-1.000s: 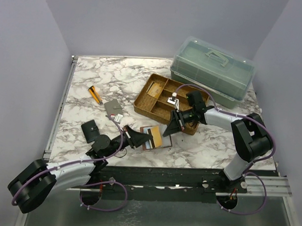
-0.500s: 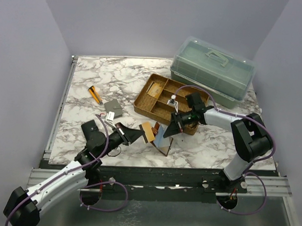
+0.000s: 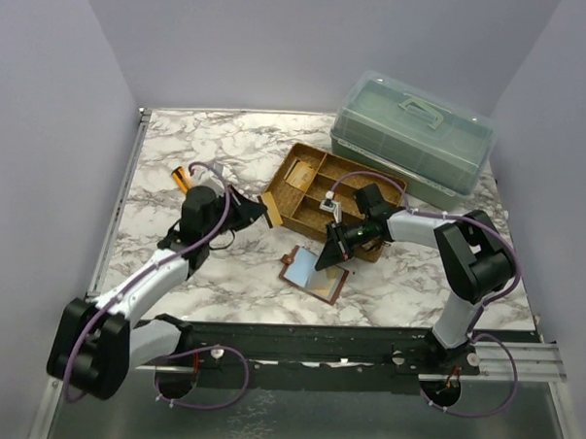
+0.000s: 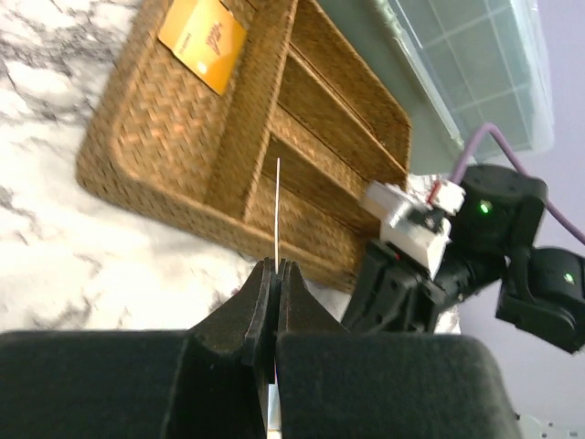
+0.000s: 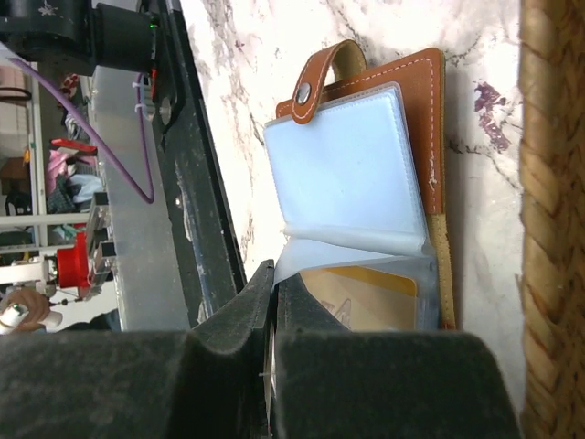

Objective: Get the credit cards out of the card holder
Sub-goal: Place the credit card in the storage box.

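Note:
The card holder (image 3: 313,272) lies open on the marble in front of the wicker basket, brown leather with a snap tab (image 5: 315,80) and light-blue clear sleeves (image 5: 352,178). My right gripper (image 3: 331,250) is shut on the edge of one sleeve (image 5: 274,274). A tan-gold credit card (image 5: 366,297) sits inside that sleeve. My left gripper (image 3: 257,210) is shut on another credit card, seen edge-on as a thin pale line (image 4: 278,210), at the basket's left near edge. An orange credit card (image 4: 203,34) lies in the basket's left compartment.
The wicker basket (image 3: 291,217) has several compartments. A green lidded plastic box (image 3: 413,137) stands behind it at the back right. An orange-and-black marker (image 3: 181,179) lies at the left, partly behind my left arm. The table's front edge is just below the card holder.
My left gripper pulled a card out of the holder and carried it back and left to the basket. The holder, tilted up half a second ago, lies flatter now, still held by my right gripper.

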`<action>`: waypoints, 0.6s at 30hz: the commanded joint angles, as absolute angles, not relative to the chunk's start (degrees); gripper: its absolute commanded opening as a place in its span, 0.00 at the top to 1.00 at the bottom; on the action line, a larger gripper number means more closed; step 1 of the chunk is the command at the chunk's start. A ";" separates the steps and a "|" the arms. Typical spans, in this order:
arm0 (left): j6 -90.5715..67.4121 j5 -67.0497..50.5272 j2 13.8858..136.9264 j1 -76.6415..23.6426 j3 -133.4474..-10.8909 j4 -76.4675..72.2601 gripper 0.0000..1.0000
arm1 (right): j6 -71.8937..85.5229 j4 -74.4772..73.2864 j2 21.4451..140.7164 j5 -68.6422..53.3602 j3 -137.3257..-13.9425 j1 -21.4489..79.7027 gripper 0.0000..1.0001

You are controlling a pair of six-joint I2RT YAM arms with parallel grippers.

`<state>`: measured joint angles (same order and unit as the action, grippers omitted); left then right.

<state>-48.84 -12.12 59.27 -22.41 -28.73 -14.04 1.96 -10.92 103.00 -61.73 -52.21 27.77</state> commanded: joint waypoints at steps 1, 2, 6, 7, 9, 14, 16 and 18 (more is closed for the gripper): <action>-42.96 -29.30 73.52 -14.63 -38.29 -17.19 1.00 | 1.16 -12.11 104.21 -60.11 -54.28 28.16 0.97; -41.93 -32.28 76.74 -13.77 -41.22 -17.13 1.00 | 0.96 -12.28 104.28 -60.07 -54.39 28.25 0.97; -35.76 -36.77 88.73 -12.59 -53.14 -11.97 1.00 | 0.56 -13.08 104.49 -60.06 -54.88 28.55 0.97; -34.81 -37.11 91.25 -12.57 -56.03 -10.53 1.00 | 0.54 -13.29 104.43 -60.21 -55.11 28.56 0.96; -33.90 -37.01 95.93 -12.65 -60.92 -8.20 1.00 | 0.57 -13.40 104.27 -60.14 -55.20 28.65 0.96; -31.65 -36.42 106.34 -12.80 -72.29 -3.05 1.00 | 0.58 -13.95 104.39 -60.46 -55.53 28.74 0.95; -28.83 -35.17 109.95 -13.15 -77.53 1.54 1.00 | 0.61 -14.06 104.41 -60.48 -55.68 28.74 0.95; -25.34 -33.12 112.99 -13.66 -82.58 6.41 1.00 | 0.59 -14.21 104.54 -60.59 -55.77 28.73 0.95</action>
<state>-33.32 -34.41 107.68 -12.86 -73.84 -4.80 1.43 -13.02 103.53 -60.73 -54.17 28.42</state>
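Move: The left hand already holds a yellow card; the yellow cards in the storage box's left compartment lie about 20 cm ahead, 8 cm to its right and some 13 cm lower. The grey holder is 5 cm ahead and 12 cm left, and the open brown card holder 12 cm back and 14 cm right, both some 14 cm below. From the right hand the boxed cards are about 27 cm ahead, 7 cm left and 3 cm lower. The left hand carries its pinched card some 17 cm forward to the storage box's left side, swinging 15 degrees clockwise. ##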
